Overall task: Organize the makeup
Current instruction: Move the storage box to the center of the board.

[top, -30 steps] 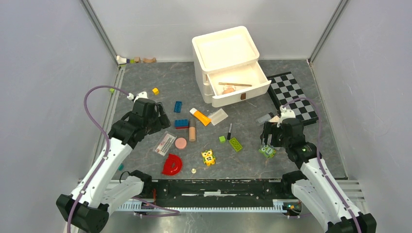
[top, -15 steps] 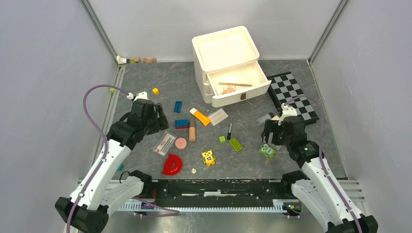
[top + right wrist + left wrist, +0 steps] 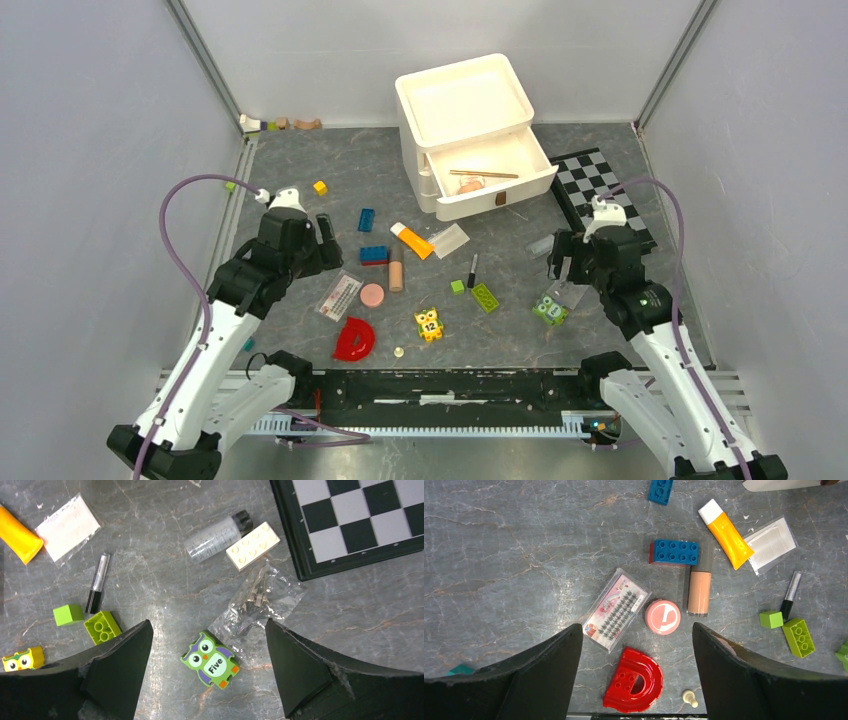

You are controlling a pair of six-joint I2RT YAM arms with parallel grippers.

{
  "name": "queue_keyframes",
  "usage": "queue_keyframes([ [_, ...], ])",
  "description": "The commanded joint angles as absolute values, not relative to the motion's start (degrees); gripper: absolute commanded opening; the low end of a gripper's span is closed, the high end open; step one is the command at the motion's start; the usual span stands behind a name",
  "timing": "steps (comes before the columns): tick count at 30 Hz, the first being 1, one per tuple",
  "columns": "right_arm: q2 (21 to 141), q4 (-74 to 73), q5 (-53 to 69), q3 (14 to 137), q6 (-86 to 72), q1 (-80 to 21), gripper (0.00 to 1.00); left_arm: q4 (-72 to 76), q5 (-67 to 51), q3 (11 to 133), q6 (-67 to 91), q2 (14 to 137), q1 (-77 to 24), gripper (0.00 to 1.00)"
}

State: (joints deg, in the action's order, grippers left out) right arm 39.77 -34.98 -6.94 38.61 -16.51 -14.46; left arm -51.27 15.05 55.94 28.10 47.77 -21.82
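Note:
The makeup lies spread over the grey mat. An orange tube [image 3: 412,240] [image 3: 726,532] with a white cap rests beside a flat clear packet [image 3: 449,240] [image 3: 771,543]. Below them are a beige stick [image 3: 396,270] [image 3: 699,591], a round pink disc [image 3: 372,295] [image 3: 663,616] and a lash packet [image 3: 340,295] [image 3: 615,609]. A thin black pencil [image 3: 472,270] [image 3: 97,584] lies mid-mat. My left gripper [image 3: 322,240] [image 3: 636,628] hovers open above the disc and lash packet, holding nothing. My right gripper [image 3: 560,262] [image 3: 208,624] hangs open over a crinkled clear bag [image 3: 262,599].
A white drawer unit [image 3: 462,100] stands at the back with its lower drawer [image 3: 500,190] pulled out. A checkerboard [image 3: 600,190] lies on the right. Toy bricks [image 3: 374,254], a green owl block [image 3: 212,659], a yellow owl block [image 3: 429,323] and a red half-ring [image 3: 634,681] are scattered about.
The left arm has risen slightly. The right arm has shifted right and a little farther from me. Both grippers stay open; no object has moved.

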Motion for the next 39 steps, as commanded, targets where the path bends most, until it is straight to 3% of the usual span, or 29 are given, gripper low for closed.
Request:
queue_keyframes([
  [1,39.94,-36.35,-10.36,44.06,-15.48,-14.24,0.91,-51.18,16.89,56.98,23.98,46.97,-21.47,0.87],
  [14,42.03,-36.23,-17.1,46.61,-17.75,-14.24,0.91,-45.34,14.73,57.61,20.53,53.31,-21.46,0.87],
  [24,52.67,-28.29,-23.52,49.43,-15.35,-14.24,0.92,-39.97,13.72,62.64,19.09,63.79,-21.37,0.87],
  [39,60.83,-13.1,-17.4,44.28,-14.49,-12.97,0.92,-33.34,10.62,66.12,17.14,73.88,-20.04,0.87],
])
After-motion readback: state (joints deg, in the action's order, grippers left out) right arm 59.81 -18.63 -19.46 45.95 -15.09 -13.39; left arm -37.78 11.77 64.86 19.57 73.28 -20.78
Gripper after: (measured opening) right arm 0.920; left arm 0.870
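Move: The white storage box stands about 28 cm ahead and 29 cm to the right of the left hand, its middle some 10 cm lower; the blue brick is roughly 13 cm ahead and 6 cm right, and the yellow tube 7 cm ahead and 16 cm right, both on the table about 20 cm below. From the right hand the box is about 26 cm ahead, 18 cm left and 5 cm lower, the clear bottle 5 cm ahead and 1 cm left, the checkered board 16 cm ahead and 15 cm right, both some 15 cm below. Reaching out with both hands open and empty towards the storage box, the left, after a brief hold, goes forward about 10 cm and some 4 cm to the right over the blue brick, sinking slightly. The right first rises about 4 cm while edging right, then swings forward some 9 cm between the drawer and the checkered board, settling a little lower and turning roughly 10 degrees clockwise. ##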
